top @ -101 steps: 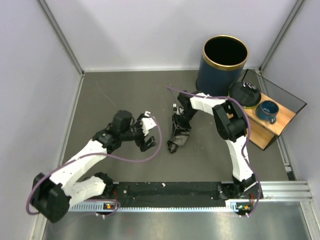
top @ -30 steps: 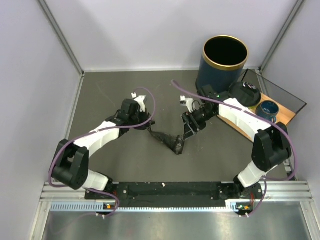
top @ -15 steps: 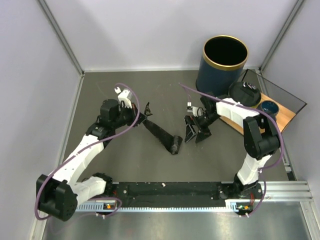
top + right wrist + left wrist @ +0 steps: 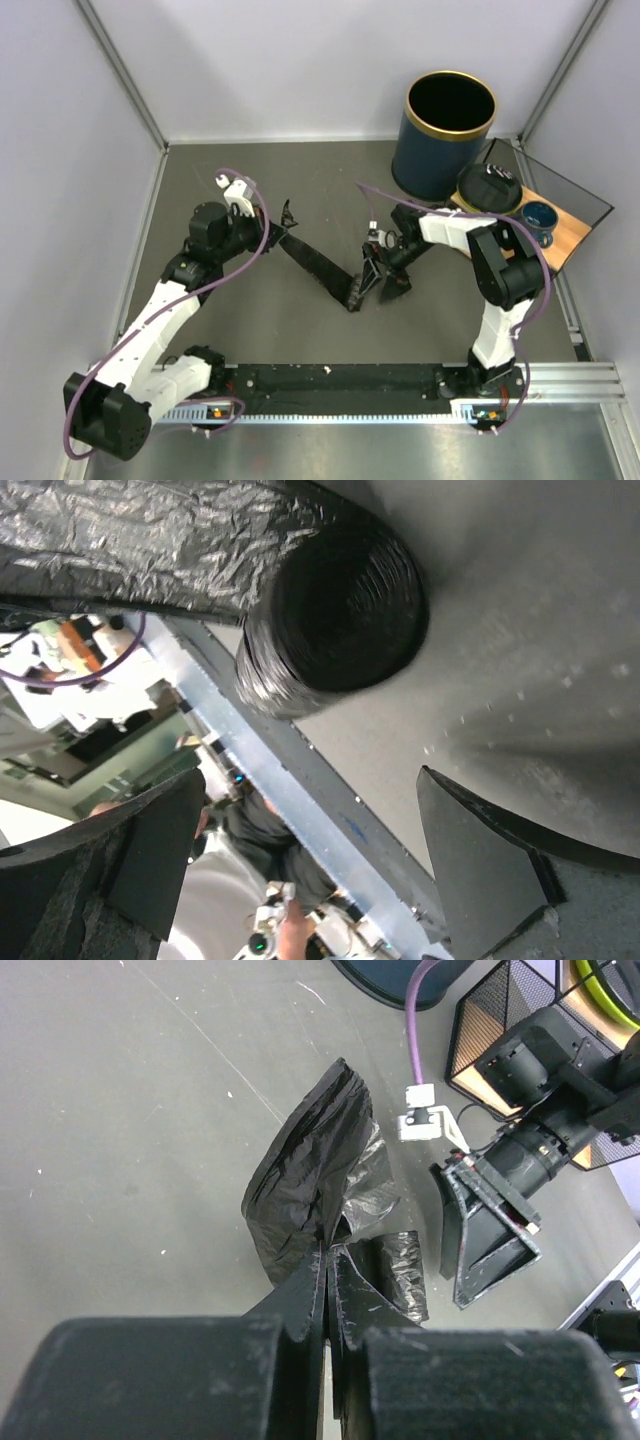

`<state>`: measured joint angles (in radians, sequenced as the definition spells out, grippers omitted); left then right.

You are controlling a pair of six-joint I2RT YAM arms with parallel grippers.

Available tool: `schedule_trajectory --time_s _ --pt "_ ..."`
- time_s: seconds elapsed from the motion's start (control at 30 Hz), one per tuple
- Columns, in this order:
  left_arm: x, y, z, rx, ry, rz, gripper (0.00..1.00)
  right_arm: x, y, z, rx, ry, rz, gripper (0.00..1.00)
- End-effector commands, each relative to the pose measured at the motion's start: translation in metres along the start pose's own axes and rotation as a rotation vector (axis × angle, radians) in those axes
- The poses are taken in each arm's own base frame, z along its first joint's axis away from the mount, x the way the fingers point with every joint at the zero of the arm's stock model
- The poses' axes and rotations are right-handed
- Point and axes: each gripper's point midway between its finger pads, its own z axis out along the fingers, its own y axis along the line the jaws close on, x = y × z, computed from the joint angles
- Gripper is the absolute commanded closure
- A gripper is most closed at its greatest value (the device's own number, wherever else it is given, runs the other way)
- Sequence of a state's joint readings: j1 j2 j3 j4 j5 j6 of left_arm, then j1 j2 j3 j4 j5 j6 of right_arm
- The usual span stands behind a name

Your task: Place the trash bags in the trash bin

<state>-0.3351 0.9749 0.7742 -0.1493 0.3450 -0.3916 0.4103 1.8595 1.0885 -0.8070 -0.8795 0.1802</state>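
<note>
A black crinkly trash bag [image 4: 315, 262] runs as a stretched strip across the table, from my left gripper [image 4: 277, 232] down to a small black roll [image 4: 352, 292]. In the left wrist view that gripper [image 4: 331, 1260] is shut on the film of the bag [image 4: 310, 1175], and the roll [image 4: 402, 1272] lies just beyond it. My right gripper [image 4: 382, 283] stands open beside the roll, touching nothing. From its wrist camera the roll [image 4: 335, 620] and the film [image 4: 130, 540] lie beyond my open right gripper [image 4: 310, 860]. The navy trash bin [image 4: 448, 130] with a gold rim stands upright at the back right.
A wooden stand [image 4: 540, 250] at the right carries a black round lidded object [image 4: 488, 187] and a blue cup [image 4: 537, 220], with a black mesh holder [image 4: 565, 190] behind. Walls close the table on three sides. A metal rail [image 4: 340, 385] runs along the near edge.
My left gripper has closed on the film of the bag and lifted it. The right gripper has opened wider and moved beside the roll.
</note>
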Motion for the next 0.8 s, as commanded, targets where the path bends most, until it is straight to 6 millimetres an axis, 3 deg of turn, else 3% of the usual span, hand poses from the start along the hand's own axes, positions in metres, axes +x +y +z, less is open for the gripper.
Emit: schedule_trajectory --time_s 0.0,0.07,0.23,0.4,0.57,0.77 --pt "-0.006 0.001 -0.009 -0.02 -0.039 -0.015 1.0 -0.022 0.014 0.013 0.074 -0.062 -0.196 0.12" --pt "-0.001 0.004 -0.011 -0.029 -0.033 -0.025 1.0 -0.026 0.007 0.012 0.154 -0.103 -0.28 0.11" --pt "0.007 0.012 -0.01 -0.047 -0.028 -0.048 1.0 -0.009 -0.008 0.021 0.337 -0.08 -0.447 0.12" --pt "0.008 0.017 -0.009 -0.062 -0.026 -0.072 1.0 -0.005 -0.025 0.026 0.435 -0.07 -0.439 0.17" --pt "0.012 0.022 -0.013 -0.074 -0.024 -0.078 1.0 0.002 -0.038 0.023 0.48 -0.048 -0.449 0.29" --pt "0.019 0.026 -0.018 -0.087 -0.018 -0.091 1.0 -0.032 -0.033 0.004 0.568 -0.115 -0.589 0.39"
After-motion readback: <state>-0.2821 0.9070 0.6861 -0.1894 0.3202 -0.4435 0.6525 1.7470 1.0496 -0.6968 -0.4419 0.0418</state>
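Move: The roll of trash bags lies just off the right hand's open fingers, about 3 cm to its left, 1 cm back and some 4 cm lower. The drawn-out bag runs from the roll to the left hand, its middle about 4 cm ahead of the right hand, 9 cm left and 6 cm up; the trash bin stands some 23 cm ahead and 12 cm right of the right hand. From the left hand, the roll is about 10 cm back, 12 cm right and 20 cm down. The right hand sinks about 3 cm towards the roll, swinging briefly a little left and back before easing right again, while its wrist turns some 35 degrees so the fingers point more steeply down, and then they narrow partway about the roll's near side; a firm grip isn't yet to be seen. The left hand keeps its pinch on the bag's loose end, lowering it about 3 cm after a tiny rise and drifting some 2 cm left. ##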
